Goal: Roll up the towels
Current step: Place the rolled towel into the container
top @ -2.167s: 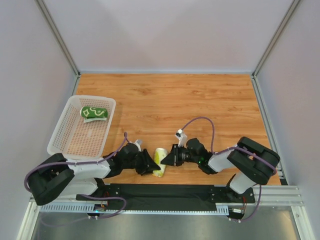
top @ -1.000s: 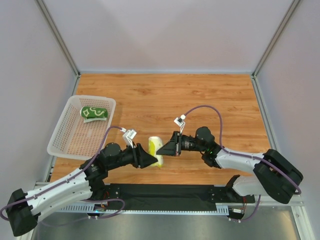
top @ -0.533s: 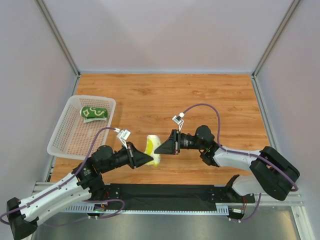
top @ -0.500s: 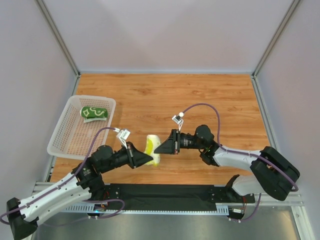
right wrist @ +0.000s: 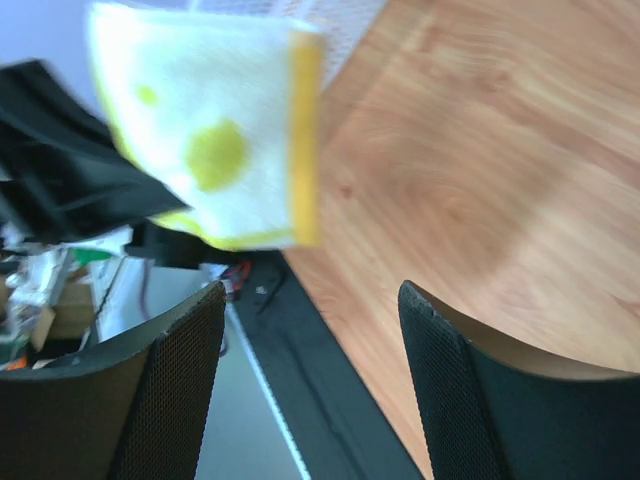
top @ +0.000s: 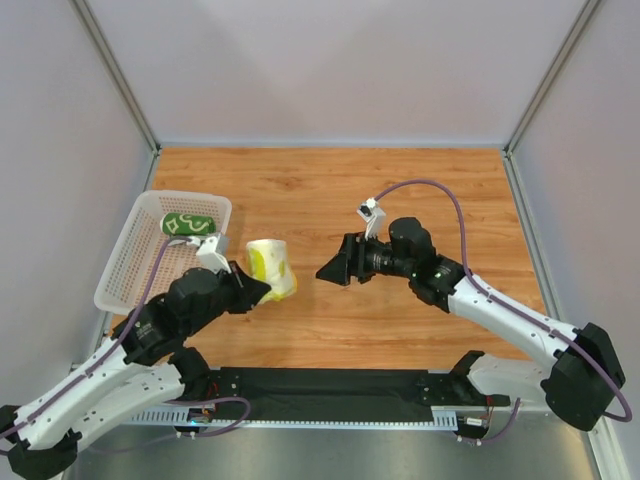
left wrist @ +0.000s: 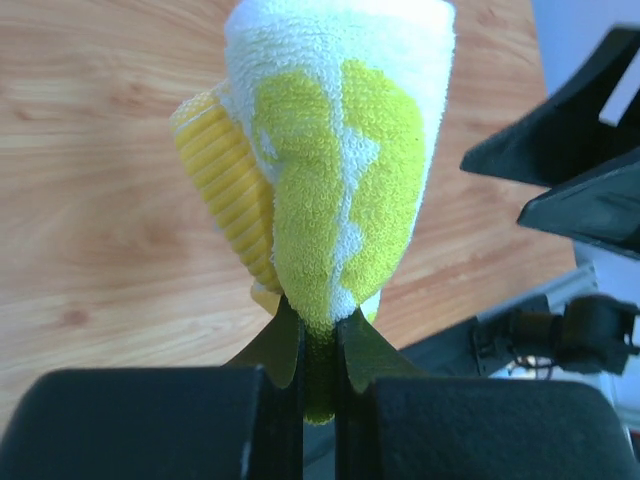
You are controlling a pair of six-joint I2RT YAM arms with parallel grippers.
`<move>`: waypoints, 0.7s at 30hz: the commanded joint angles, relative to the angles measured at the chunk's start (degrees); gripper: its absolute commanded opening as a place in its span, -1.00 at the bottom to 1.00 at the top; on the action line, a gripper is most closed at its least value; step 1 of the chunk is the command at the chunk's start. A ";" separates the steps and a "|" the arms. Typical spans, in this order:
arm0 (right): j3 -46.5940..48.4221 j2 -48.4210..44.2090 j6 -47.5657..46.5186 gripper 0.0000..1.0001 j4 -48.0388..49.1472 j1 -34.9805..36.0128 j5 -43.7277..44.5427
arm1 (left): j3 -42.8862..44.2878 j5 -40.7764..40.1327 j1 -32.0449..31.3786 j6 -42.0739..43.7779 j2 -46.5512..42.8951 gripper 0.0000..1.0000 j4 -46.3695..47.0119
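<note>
My left gripper point(top: 262, 287) is shut on the rolled yellow and lime-green towel point(top: 270, 267), held above the table just right of the basket. The left wrist view shows the same yellow towel point(left wrist: 335, 170) pinched at its lower end between the closed left gripper point(left wrist: 319, 335). My right gripper point(top: 328, 271) stands open a little to the right of the towel, apart from it, with nothing between its fingers. In the right wrist view the yellow towel point(right wrist: 205, 150) hangs beyond the open right gripper point(right wrist: 310, 300). The dark green towel point(top: 188, 225) lies rolled in the basket's far corner.
A white perforated basket point(top: 150, 285) stands at the left of the wooden table point(top: 400, 200). A black strip point(top: 330, 385) runs along the near edge between the arm bases. Grey walls close in the table on three sides.
The right gripper has opened and let go of the yellow towel. The left arm has carried the towel up and to the left, toward the basket; the right gripper also rose.
</note>
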 commanded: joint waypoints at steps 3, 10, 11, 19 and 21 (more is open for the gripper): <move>2.60 -1.88 -6.55 0.41 -16.07 -0.69 8.15 | 12.07 -12.61 5.05 0.91 3.17 -1.00 -19.53; 1.89 -2.67 -5.50 0.40 -16.60 -0.69 7.01 | 24.48 -22.54 21.81 5.21 9.94 -1.00 -37.14; 1.89 -2.58 -5.32 0.40 -16.42 -0.69 6.49 | 25.71 -22.12 24.37 6.17 11.34 -1.00 -37.84; 1.89 -3.02 -4.80 0.38 -17.82 -0.77 3.93 | 24.14 -11.28 54.88 19.19 22.50 -1.00 -31.62; 1.72 -3.46 -5.15 0.39 -18.70 -0.69 3.85 | 23.17 -12.44 55.95 18.49 26.10 -1.00 -30.91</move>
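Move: Some 27 cm to the left of the left hand and 16 cm farther out lies the middle of the container, about 16 cm below the hand, which already holds the rolled yellow-and-white towel. Inside it the rolled green towel lies roughly 25 cm ahead of that hand and 22 cm to its left, at much the same depth. From the right hand, the container is about 43 cm left and 12 cm ahead, some 17 cm lower. Swinging the yellow towel about 25 cm left and a little forward, the left arm carries it in over the near part of the container, rising some 4 cm before sinking back to its starting height. The wrist turns roughly 50 degrees counter-clockwise and tips the fingers down while they keep their pinch. The empty right hand sinks and draws right slightly, fingers staying open. ##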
